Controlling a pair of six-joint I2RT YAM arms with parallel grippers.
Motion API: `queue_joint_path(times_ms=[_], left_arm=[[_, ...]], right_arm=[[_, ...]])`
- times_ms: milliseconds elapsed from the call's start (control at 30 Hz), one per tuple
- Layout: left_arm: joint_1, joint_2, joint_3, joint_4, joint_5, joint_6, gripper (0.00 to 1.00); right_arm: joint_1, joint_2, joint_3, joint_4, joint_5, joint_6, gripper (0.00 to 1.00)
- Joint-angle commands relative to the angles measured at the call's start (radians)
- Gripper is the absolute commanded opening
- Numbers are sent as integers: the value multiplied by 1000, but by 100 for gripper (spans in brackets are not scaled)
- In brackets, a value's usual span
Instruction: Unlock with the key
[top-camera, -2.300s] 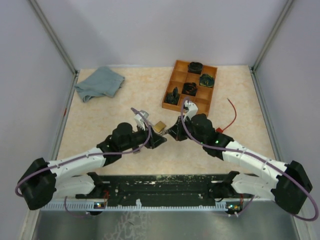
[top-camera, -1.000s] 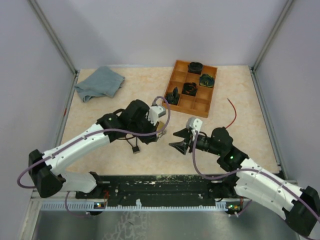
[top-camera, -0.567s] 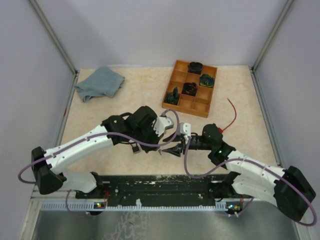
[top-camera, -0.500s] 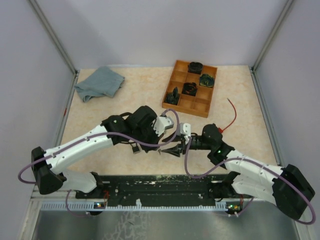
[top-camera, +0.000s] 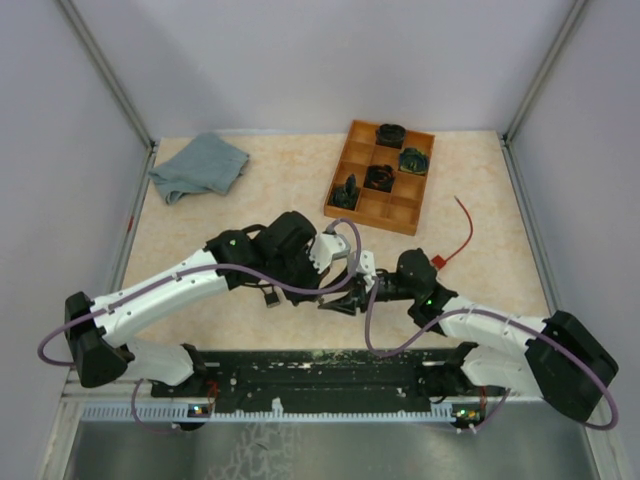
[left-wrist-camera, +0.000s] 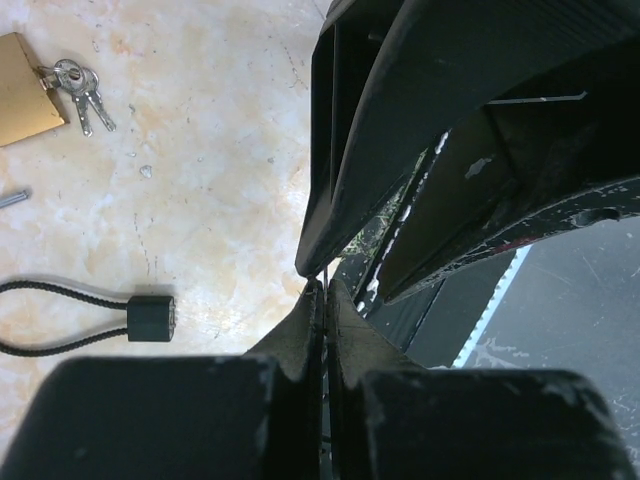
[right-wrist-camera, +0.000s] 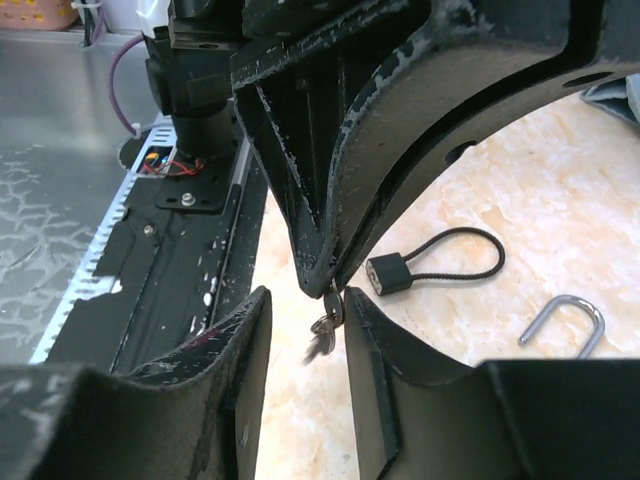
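Observation:
My left gripper (left-wrist-camera: 322, 288) is shut on a small key whose bunch (right-wrist-camera: 325, 325) dangles from its tips (right-wrist-camera: 325, 280), well above the table near the front edge. Around that bunch stands my right gripper (right-wrist-camera: 305, 295), open, with one finger on either side and the right-hand finger close to the key's head. From above, both grippers meet at the table's front middle (top-camera: 340, 298). A brass padlock (left-wrist-camera: 22, 90) with its own keys (left-wrist-camera: 78, 85) lies on the table. A black cable lock (left-wrist-camera: 150, 318) lies nearby.
A loose silver shackle (right-wrist-camera: 565, 320) lies past the cable lock (right-wrist-camera: 388, 272). A wooden compartment tray (top-camera: 345, 170) holds dark parts at the back right. A blue cloth (top-camera: 200, 165) sits back left, a red wire (top-camera: 462, 235) at the right, and the black base rail (top-camera: 330, 375) along the near edge.
My right arm has swung left to meet the left gripper, and its jaws have opened and are now closing around the hanging keys. The left gripper has shut and risen slightly toward the front.

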Motion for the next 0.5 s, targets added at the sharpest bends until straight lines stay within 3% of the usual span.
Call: queue_joint_path(times_ms=[0,467], left_arm=[[-12,-13,17,22,42,27,0],[-16,-66,-3,32,82,42,0]], right_arm=[[6,12,21,48,-15,-20,33],[4,0,-2,11,6,-59,0]])
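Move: The small key juts about 1 cm below the shut left fingertips. From the right gripper, which points left with its fingers part open around the key, it lies about 1 cm to the left and 1 cm below. From the left gripper, on the table roughly 12 cm below: the brass padlock some 10 cm straight ahead, the steel shackle about 11 cm ahead and 8 cm left, the black cable lock about 2 cm ahead and 12 cm left. Keep the right gripper in place, pointing left, and close its fingers from a little over a third open to nearly shut, pinching the key just under the left fingertips. Keep the left fingers shut on the key and hold that hand almost still, letting it ease back only about 0.5 cm. ##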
